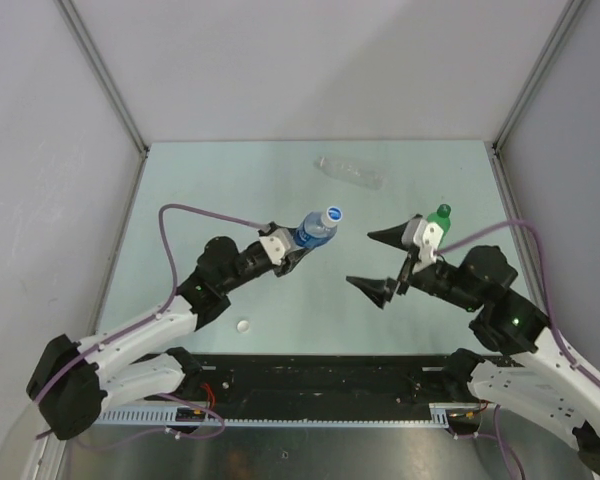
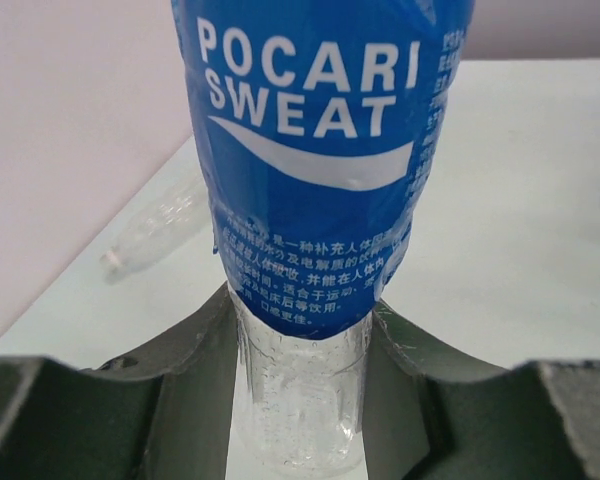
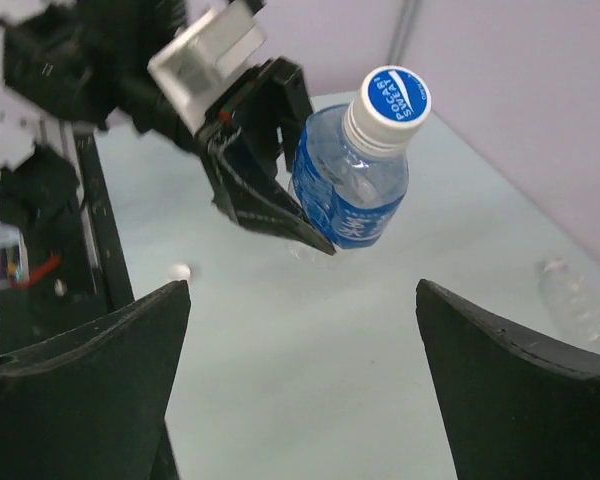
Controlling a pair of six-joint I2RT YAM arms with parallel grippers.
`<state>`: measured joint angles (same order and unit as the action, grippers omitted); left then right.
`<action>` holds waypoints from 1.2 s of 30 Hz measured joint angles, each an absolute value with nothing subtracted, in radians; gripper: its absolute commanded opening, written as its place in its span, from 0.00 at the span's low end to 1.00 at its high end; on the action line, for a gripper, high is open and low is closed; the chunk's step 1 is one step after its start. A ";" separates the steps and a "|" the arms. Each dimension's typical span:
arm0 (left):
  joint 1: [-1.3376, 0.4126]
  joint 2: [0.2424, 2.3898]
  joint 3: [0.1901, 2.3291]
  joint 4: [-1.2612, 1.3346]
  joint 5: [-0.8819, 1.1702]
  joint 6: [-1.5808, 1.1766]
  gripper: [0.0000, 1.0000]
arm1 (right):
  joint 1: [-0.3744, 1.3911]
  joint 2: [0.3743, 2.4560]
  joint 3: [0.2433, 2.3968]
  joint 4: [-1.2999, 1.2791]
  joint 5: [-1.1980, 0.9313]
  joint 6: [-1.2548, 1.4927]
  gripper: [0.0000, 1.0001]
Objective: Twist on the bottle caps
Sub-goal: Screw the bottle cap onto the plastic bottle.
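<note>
My left gripper (image 1: 296,246) is shut on the lower end of the blue-label bottle (image 1: 315,229), holding it tilted above the table. The clear base sits between the jaws (image 2: 300,400) under the blue label (image 2: 320,150). A white cap with a blue top (image 3: 390,100) sits on that bottle's neck (image 3: 355,190). My right gripper (image 1: 358,258) stands open just right of it, nothing between its fingers (image 3: 300,300). A green bottle (image 1: 438,224) with a green cap (image 1: 443,211) stands behind my right wrist. An unlabelled clear bottle (image 1: 350,172) lies at the back. One loose white cap (image 1: 243,325) lies near the left arm.
Grey walls with metal rails close the table (image 1: 200,190) in on the left, back and right. The black base rail (image 1: 320,375) runs along the near edge. The lying clear bottle also shows in both wrist views (image 2: 160,225) (image 3: 575,300), and the loose cap (image 3: 180,271) in the right one.
</note>
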<state>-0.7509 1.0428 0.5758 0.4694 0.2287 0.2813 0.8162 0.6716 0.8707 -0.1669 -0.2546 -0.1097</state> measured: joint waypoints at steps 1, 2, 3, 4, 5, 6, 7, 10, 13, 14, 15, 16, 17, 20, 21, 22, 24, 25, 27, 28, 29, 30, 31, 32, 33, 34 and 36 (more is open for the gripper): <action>-0.736 1.028 0.568 0.469 0.278 0.286 0.00 | 0.816 0.659 0.867 -0.183 -0.280 -0.152 0.99; -0.715 1.009 0.558 0.465 0.355 0.294 0.00 | 0.816 0.636 0.862 -0.208 -0.313 -0.210 0.99; -0.705 0.997 0.551 0.461 0.402 0.300 0.00 | 0.816 0.626 0.859 -0.221 -0.333 -0.246 0.98; -0.694 0.986 0.546 0.452 0.457 0.316 0.00 | 0.816 0.619 0.856 -0.234 -0.358 -0.287 0.98; -0.684 0.975 0.541 0.431 0.519 0.337 0.00 | 0.816 0.616 0.853 -0.243 -0.384 -0.325 0.97; -0.680 0.969 0.538 0.415 0.558 0.353 0.00 | 0.816 0.616 0.850 -0.249 -0.401 -0.350 0.95; -0.677 0.963 0.538 0.384 0.613 0.378 0.00 | 0.816 0.620 0.847 -0.257 -0.423 -0.380 0.93; -0.675 0.961 0.538 0.313 0.719 0.432 0.01 | 0.816 0.646 0.842 -0.257 -0.489 -0.434 0.89; -0.675 0.966 0.538 0.246 0.787 0.473 0.01 | 0.816 0.676 0.841 -0.245 -0.545 -0.464 0.85; -0.675 0.969 0.538 0.233 0.799 0.481 0.01 | 0.816 0.685 0.840 -0.237 -0.563 -0.471 0.83; -0.675 0.975 0.538 0.219 0.811 0.488 0.01 | 0.816 0.696 0.840 -0.231 -0.579 -0.476 0.81; -0.675 0.981 0.538 0.208 0.819 0.494 0.01 | 0.816 0.706 0.839 -0.227 -0.593 -0.482 0.79; -0.675 0.985 0.538 0.200 0.824 0.499 0.00 | 0.817 0.711 0.838 -0.224 -0.603 -0.485 0.77; -0.675 0.997 0.539 0.175 0.836 0.510 0.00 | 0.817 0.717 0.836 -0.216 -0.640 -0.495 0.73; -0.675 0.999 0.539 0.169 0.841 0.516 0.00 | 0.817 0.716 0.836 -0.212 -0.649 -0.496 0.70; -0.674 1.001 0.539 0.166 0.842 0.517 0.00 | 0.817 0.716 0.836 -0.207 -0.660 -0.499 0.65; -0.674 1.002 0.539 0.161 0.844 0.524 0.00 | 0.817 0.716 0.836 -0.200 -0.675 -0.503 0.61; -0.674 1.003 0.539 0.159 0.844 0.525 0.00 | 0.817 0.716 0.836 -0.199 -0.682 -0.503 0.59; -0.674 1.005 0.541 0.154 0.844 0.527 0.00 | 0.817 0.716 0.836 -0.195 -0.695 -0.507 0.57; -0.674 1.007 0.543 0.152 0.844 0.528 0.00 | 0.817 0.716 0.836 -0.195 -0.701 -0.508 0.57; -0.674 1.010 0.545 0.152 0.844 0.530 0.00 | 0.817 0.716 0.836 -0.195 -0.706 -0.510 0.56; -0.674 1.013 0.548 0.152 0.844 0.532 0.00 | 0.817 0.716 0.836 -0.195 -0.709 -0.510 0.55; -0.674 1.015 0.550 0.151 0.845 0.532 0.00 | 0.818 0.716 0.836 -0.195 -0.713 -0.511 0.54; -0.674 1.016 0.550 0.151 0.844 0.532 0.00 | 0.819 0.716 0.836 -0.194 -0.717 -0.514 0.53; -0.674 1.016 0.551 0.150 0.844 0.532 0.00 | 0.819 0.716 0.836 -0.194 -0.719 -0.514 0.51; -0.674 1.016 0.552 0.149 0.844 0.532 0.00 | 0.819 0.716 0.836 -0.193 -0.722 -0.516 0.49; -0.674 1.016 0.552 0.149 0.846 0.533 0.00 | 0.819 0.716 0.836 -0.189 -0.725 -0.517 0.45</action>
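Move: The white cap sits on the Pocari bottle that my left hand holds. It is about 8 cm ahead of my right hand, 6 cm to its left and about level. From my left hand it is some 6 cm ahead, 8 cm right and 11 cm up. The green bottle stands about 18 cm ahead of my right hand, 20 cm to its right and 25 cm below. A loose cap lies 14 cm back from my left hand, 14 cm left of it and 24 cm below. I swing the Pocari bottle back with my left hand, about 9 cm back and 6 cm down, turning it some 30 degrees clockwise and keeping my grip, so its cap comes round to my right fingers. My right hand draws back about 5 cm, less to the left and down, turning counter-clockwise to face it, while its wide-open fingers close halfway around the cap. ##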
